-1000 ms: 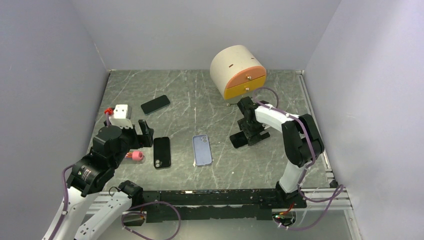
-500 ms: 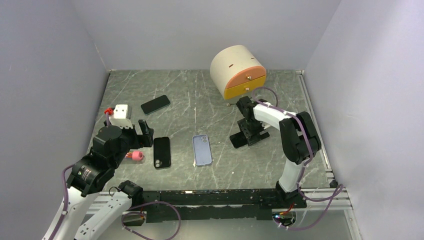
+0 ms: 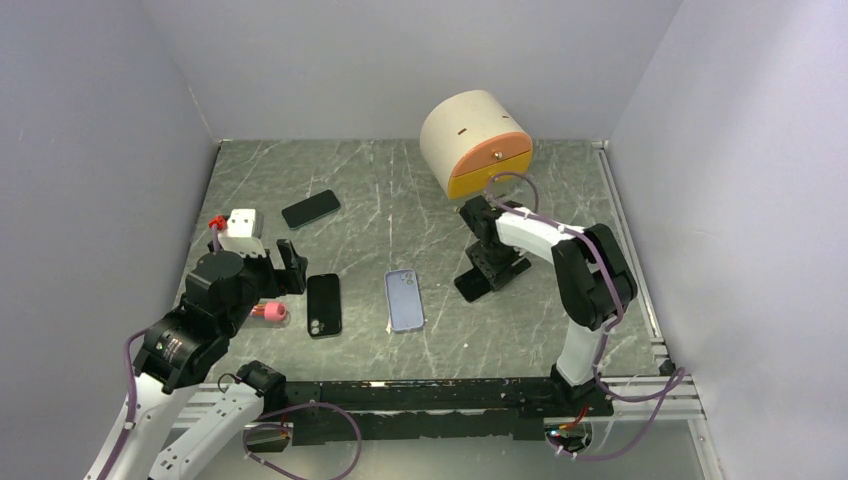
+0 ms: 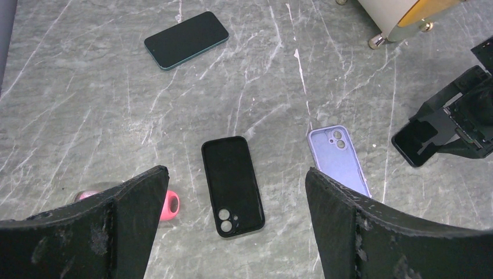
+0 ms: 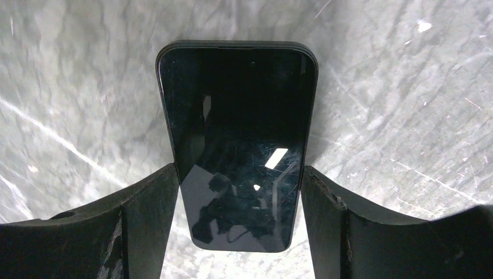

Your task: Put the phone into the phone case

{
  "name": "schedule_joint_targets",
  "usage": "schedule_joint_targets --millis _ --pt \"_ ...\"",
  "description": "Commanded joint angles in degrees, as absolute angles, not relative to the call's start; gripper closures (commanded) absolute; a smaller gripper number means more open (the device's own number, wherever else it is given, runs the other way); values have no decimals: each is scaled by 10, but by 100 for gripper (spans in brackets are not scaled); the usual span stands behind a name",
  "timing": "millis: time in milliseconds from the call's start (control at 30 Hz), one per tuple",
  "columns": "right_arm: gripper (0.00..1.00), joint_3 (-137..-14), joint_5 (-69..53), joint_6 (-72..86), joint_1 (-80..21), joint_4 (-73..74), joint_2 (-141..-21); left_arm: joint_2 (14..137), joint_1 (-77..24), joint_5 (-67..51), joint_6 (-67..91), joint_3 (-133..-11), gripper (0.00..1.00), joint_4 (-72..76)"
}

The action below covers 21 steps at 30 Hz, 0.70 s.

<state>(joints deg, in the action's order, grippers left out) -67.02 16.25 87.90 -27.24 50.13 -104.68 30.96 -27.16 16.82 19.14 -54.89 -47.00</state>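
Observation:
My right gripper (image 3: 489, 262) is shut on a black phone (image 5: 238, 139), its fingers (image 5: 325, 200) against both long edges; the screen faces the right wrist camera. In the top view the phone (image 3: 471, 284) sits low over the table, right of the cases. An empty black phone case (image 3: 323, 304) lies open side up beside a purple case (image 3: 404, 299). My left gripper (image 3: 285, 265) is open and empty above the black case (image 4: 232, 186), which shows between its fingers.
A second dark phone (image 3: 311, 209) lies at the back left. A round beige drawer unit (image 3: 477, 140) with orange fronts stands behind the right arm. A pink ring (image 3: 270, 313) lies by the left arm.
My right gripper has shifted a little to the left with the phone, toward the cases. The left arm has not moved.

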Motion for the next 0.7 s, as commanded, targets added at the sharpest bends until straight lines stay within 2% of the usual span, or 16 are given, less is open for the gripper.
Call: schedule_joint_targets --millis 0,233,333,500,667 --pt "39 -660 176 794 -309 494 -1032 313 -273 173 187 -554 7 -449" --pt "50 -613 179 693 -368 442 -967 311 -273 176 188 -555 8 -450" --pt "51 -585 147 631 -377 393 -948 314 -273 177 188 -554 8 -447" --pt "60 -567 118 553 -395 355 -935 321 -273 173 189 -556 8 -451" --pt "62 -531 86 504 -404 299 -899 319 -273 178 191 -555 9 -452"
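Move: The right hand holds the phone between its fingers, just over the table. The lavender phone case lies about 22 cm to its left and 6 cm back, roughly level with it; the black case is some 43 cm left and 7 cm back, and the drawer chest stands about 28 cm ahead and 4 cm left. From the left hand the lavender case is some 23 cm to the right, 4 cm ahead and 27 cm below. Keeping its pinch on the phone's long edges, the right hand carries it low and nearly level towards the lavender case, starting leftwards, then swinging mostly back before easing left again, about 5 cm each way in all. Throughout, the wrist turns the phone counter-clockwise by some 45 degrees, bringing its long side closer to the case's lengthwise direction, with the fingers still pointing down. ##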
